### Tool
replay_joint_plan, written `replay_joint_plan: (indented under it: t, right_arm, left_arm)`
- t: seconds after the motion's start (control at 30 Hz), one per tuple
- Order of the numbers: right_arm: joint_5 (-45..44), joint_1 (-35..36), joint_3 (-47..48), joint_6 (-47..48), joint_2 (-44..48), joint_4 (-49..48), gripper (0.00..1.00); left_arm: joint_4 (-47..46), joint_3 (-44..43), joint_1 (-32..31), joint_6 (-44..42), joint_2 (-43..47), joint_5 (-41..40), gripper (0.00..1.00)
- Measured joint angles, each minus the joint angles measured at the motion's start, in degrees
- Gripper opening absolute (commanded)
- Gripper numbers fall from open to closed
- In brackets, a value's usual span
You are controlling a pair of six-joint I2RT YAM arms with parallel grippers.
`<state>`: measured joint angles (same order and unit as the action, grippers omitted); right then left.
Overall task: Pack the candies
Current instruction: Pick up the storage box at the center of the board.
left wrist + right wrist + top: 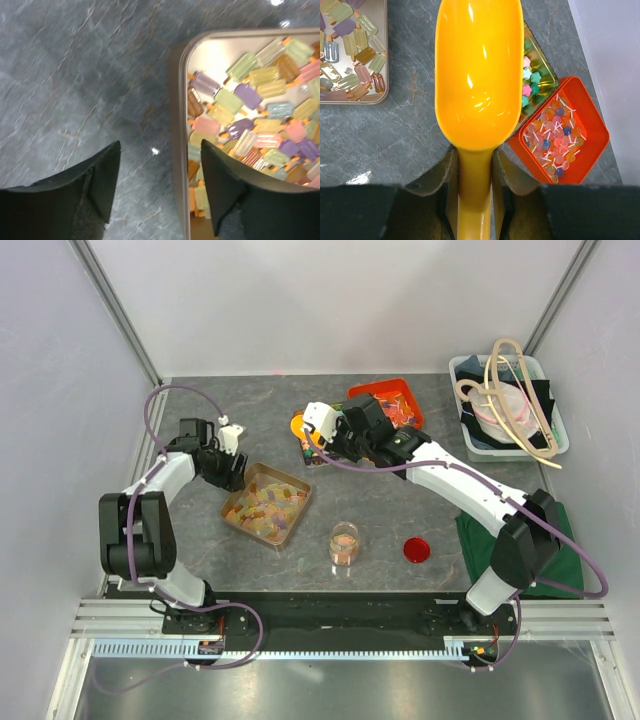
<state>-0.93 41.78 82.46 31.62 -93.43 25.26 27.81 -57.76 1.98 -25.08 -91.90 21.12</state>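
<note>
The candies (266, 503) are small flat pastel pieces lying in a shallow metal tray (178, 125) left of the table's middle. They also show in the left wrist view (250, 115) and the right wrist view (350, 50). My left gripper (160, 167) is open at the tray's left corner and straddles its wall. One finger (105, 177) is outside over the table, and the other finger (222, 182) is inside above the candies. My right gripper (475, 170) is shut on the handle of an empty orange scoop (477, 70), held behind the tray.
An orange tray (372, 393) of lollipops and a small dark tin (544, 67) of star sweets sit under the right arm. A glass jar (344, 543) holding some candies and a red lid (417, 549) stand near the front. A bin (465, 440) is back right.
</note>
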Motion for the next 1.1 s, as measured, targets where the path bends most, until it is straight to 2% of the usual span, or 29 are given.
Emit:
replay_joint_plan:
  t: [0.27,0.53,0.9,0.97,1.0,1.03,1.07,1.1]
  right_arm:
    - [0.0,0.0,0.0,0.2,0.0,0.1,0.00]
    - [0.1,0.0,0.0,0.2,0.0,0.2,0.00]
    - [0.2,0.0,0.0,0.2,0.0,2.2,0.00]
    - [0.2,0.0,0.0,0.3,0.1,2.5,0.00]
    - [0.2,0.1,0.0,0.4,0.1,2.7,0.00]
    - [0.2,0.1,0.1,0.7,0.1,3.0,0.00]
    - [0.2,0.2,0.1,1.0,0.1,3.1,0.00]
    - [0.0,0.4,0.3,1.3,0.1,3.4,0.00]
  left_arm:
    - [-0.8,4.4,-0.9,-3.0,4.3,-6.1,0.64]
    - [-0.7,6.8,-1.9,-4.4,4.4,-9.0,0.50]
    - [-2.7,10.0,-5.6,-5.1,4.3,-13.2,0.45]
    - [-3.1,10.1,-6.3,-5.1,4.3,-13.7,0.32]
    - [-3.5,10.2,-6.6,-5.1,4.3,-13.8,0.18]
    - [-3.7,10.3,-6.9,-5.1,4.3,-13.8,0.10]
    - [-4.0,10.4,-7.1,-5.2,4.3,-13.9,0.04]
    - [-4.4,10.4,-7.3,-5.2,4.2,-14.5,0.02]
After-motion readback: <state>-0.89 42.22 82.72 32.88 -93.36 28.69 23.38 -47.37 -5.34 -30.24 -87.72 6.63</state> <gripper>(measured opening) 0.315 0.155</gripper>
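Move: The storage box's middle lies about 7 cm to the left hand's right, 5 cm back and some 5 cm lower; its left rim is almost beneath the open fingers. Beyond it, the glass jar stands roughly 25 cm right and 13 cm back of the left hand, and the star-candy tray about 21 cm right and 11 cm ahead. From the right hand, the storage box lies about 14 cm left, 10 cm back and well below. The left hand's fingers, still open at first, come down astride the storage box's left wall, one outside and one inside, and close nearly shut on it. To get there the hand draws back along the rim and sinks, each by about 3.5 cm, swaying a little left and back again, while the wrist rolls some 15 degrees so the fingers point more steeply down. ##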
